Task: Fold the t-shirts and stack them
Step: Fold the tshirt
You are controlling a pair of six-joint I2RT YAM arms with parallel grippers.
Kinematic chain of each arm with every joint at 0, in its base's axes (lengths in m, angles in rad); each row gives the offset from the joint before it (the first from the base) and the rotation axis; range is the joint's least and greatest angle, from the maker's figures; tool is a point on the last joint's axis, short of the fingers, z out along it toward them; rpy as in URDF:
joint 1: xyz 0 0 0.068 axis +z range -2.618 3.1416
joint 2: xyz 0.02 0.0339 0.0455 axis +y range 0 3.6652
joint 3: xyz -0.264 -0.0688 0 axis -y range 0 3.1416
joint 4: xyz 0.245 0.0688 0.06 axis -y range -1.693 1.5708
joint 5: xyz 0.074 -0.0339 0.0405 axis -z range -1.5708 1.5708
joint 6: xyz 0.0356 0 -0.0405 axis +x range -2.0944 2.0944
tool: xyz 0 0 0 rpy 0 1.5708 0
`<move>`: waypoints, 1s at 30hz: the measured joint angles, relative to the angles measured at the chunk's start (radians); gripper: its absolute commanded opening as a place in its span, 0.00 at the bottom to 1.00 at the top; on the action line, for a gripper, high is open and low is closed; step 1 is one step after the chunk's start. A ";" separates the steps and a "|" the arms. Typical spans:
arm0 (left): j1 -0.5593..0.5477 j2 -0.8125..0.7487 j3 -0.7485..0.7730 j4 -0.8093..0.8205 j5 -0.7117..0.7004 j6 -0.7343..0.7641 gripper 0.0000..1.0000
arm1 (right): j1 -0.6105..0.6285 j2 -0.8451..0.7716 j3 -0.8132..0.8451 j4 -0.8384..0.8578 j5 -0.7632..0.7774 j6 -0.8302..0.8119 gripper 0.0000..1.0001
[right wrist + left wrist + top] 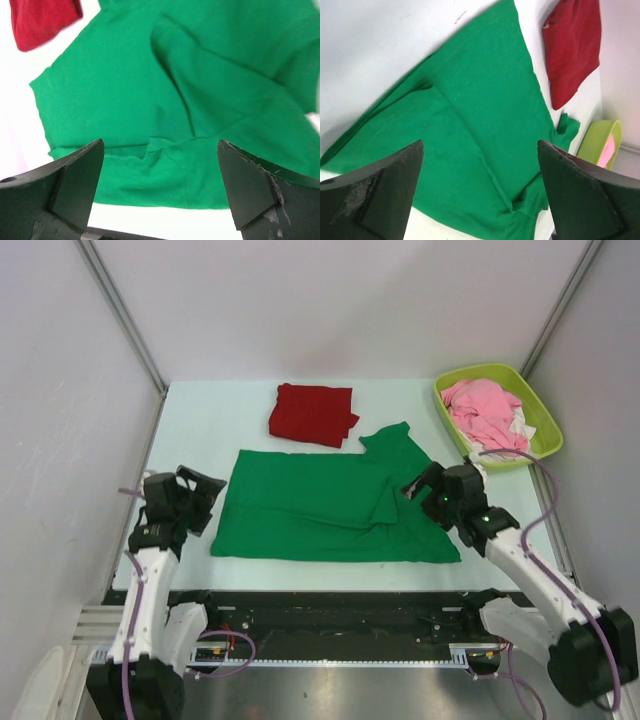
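Note:
A bright green t-shirt lies spread flat across the middle of the table, one sleeve sticking out toward the back right; it also fills the left wrist view and the right wrist view. Behind it rests a dark red t-shirt, folded into a small rectangle. My left gripper hovers open just off the green shirt's left edge, holding nothing. At the shirt's right edge my right gripper is open too, raised above the cloth with nothing between its fingers.
A lime-green basket at the back right holds a pink garment and a bit of white cloth. Metal frame posts rise at the table's back corners. The table's near edge runs along a black rail between the arm bases.

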State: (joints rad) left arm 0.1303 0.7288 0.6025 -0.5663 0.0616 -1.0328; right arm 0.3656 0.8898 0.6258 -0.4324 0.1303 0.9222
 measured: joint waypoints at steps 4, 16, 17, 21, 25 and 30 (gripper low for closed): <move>-0.004 0.207 0.066 0.092 0.073 0.083 1.00 | 0.013 0.208 0.011 0.173 -0.154 -0.012 1.00; -0.005 0.368 0.103 0.205 0.133 0.162 1.00 | 0.063 0.428 0.011 0.365 -0.279 0.045 1.00; -0.005 0.376 0.103 0.209 0.135 0.163 1.00 | 0.063 0.428 0.011 0.367 -0.278 0.045 1.00; -0.005 0.412 0.103 0.225 0.151 0.170 1.00 | 0.063 0.427 0.010 0.362 -0.275 0.043 1.00; -0.005 0.418 0.101 0.240 0.156 0.170 1.00 | 0.063 0.405 0.010 0.313 -0.259 0.036 1.00; -0.005 0.418 0.100 0.251 0.156 0.170 1.00 | 0.063 0.356 0.003 0.280 -0.246 0.034 1.00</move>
State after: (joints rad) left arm 0.1249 1.1469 0.7029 -0.3149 0.2176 -0.8631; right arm 0.4282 1.2457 0.6285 -0.1520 -0.1154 0.9562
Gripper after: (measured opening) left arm 0.996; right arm 0.994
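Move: About 7 cm ahead of the left hand, 2 cm to its right and 11 cm below lies the green t-shirt's left edge; its far left corner is some 26 cm ahead and 5 cm right. From the right hand, the creased flap on the shirt lies roughly 9 cm left, 1 cm back and 8 cm down; the sleeve sticks out 27 cm ahead and 5 cm left, the folded red t-shirt sits 37 cm ahead and 30 cm left. Swinging left and down over the green t-shirt, the right hand closes in on the creased flap, travelling about 8 cm and dropping 5, its wrist turning counter-clockwise, before easing back right by a centimetre. The left hand reaches some 6 cm forward towards the shirt's left edge, sinking a little and turning clockwise. Both grippers stay wide open, with no contact to be seen. ##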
